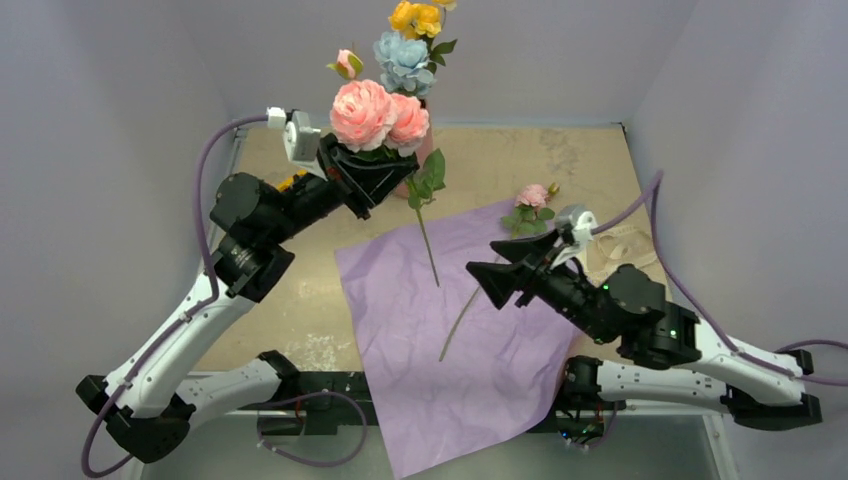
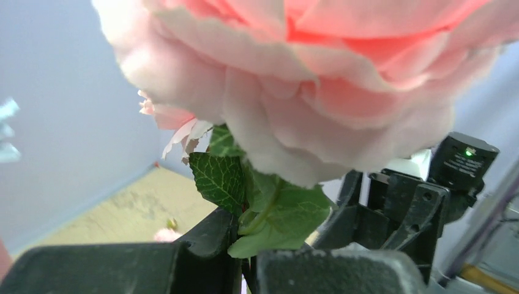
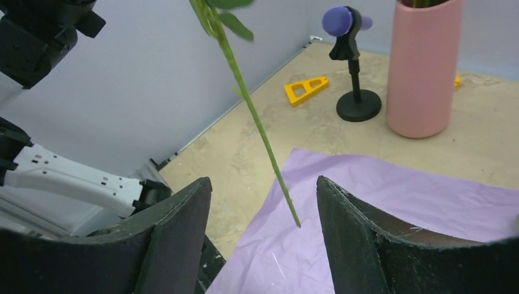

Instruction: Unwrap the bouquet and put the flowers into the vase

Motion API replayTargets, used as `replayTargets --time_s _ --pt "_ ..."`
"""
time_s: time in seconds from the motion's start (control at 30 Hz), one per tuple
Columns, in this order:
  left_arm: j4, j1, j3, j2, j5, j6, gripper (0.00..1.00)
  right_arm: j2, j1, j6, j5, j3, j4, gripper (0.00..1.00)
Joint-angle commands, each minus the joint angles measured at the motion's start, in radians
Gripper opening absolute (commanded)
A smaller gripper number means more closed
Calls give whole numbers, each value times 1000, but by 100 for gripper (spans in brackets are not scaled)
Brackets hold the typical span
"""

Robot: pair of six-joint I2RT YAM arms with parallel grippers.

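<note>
My left gripper (image 1: 378, 160) is raised at the back, shut on the stem just under a big pink rose (image 1: 362, 113) (image 2: 306, 79). That rose's green stem (image 1: 428, 245) (image 3: 257, 122) hangs down over the lilac paper wrap (image 1: 450, 330). In the left wrist view the jaws (image 2: 245, 245) pinch stem and leaves. The salmon-pink vase (image 3: 422, 67) stands behind, holding blue (image 1: 403, 60) and yellow flowers (image 1: 415, 15). My right gripper (image 1: 482, 282) (image 3: 263, 196) is open, with the hanging stem's tip in front of its fingertips, untouched. Another pink rose (image 1: 533, 195) lies on the paper.
A black stand with a purple top (image 3: 349, 37) and a yellow wedge (image 3: 305, 89) sit left of the vase. Cream ribbon (image 1: 612, 250) lies on the tan table at the right. Grey walls close in the back and sides.
</note>
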Motion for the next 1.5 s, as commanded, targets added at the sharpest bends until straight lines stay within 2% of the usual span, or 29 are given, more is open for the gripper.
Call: replayTargets --time_s 0.0,0.13,0.3,0.5,0.77,1.07,1.47 --pt "-24 3 162 52 -109 158 0 -113 5 33 86 2 -89 66" --pt "-28 4 299 143 -221 278 0 -193 5 42 121 -63 -117 64" --pt "157 4 365 257 -232 493 0 -226 5 61 151 -125 -142 64" --pt "216 9 478 396 -242 648 0 -228 5 85 154 -185 -165 63" --pt "264 18 564 510 -257 748 0 -240 6 128 124 -253 -155 63" --pt "279 27 598 559 -252 783 0 -244 5 132 111 -289 -132 63" --pt "282 68 584 639 -263 753 0 -256 6 133 116 -298 -138 63"
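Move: The left hand, shut on the stem of the pink flowers, has the vase about 43 cm ahead, 1 cm right, with its middle some 37 cm below. The purple-topped stand is about 42 cm ahead of that hand, 12 cm left and 42 cm below. From the open right hand, the middle of the last flower lying on the sheet is roughly 22 cm ahead, 6 cm right and 37 cm below; the vase is about 50 cm ahead, 10 cm left and 26 cm lower. Forward and upward the left hand carries the pink flowers to the vase, climbing about 9 cm and reaching 19 cm out, easing off midway before a last push forward and slightly down. Its wrist swings counter-clockwise and tips up some 35 degrees, grip kept on the stem. The right hand, still open, shifts right, then sinks towards the last flower. ##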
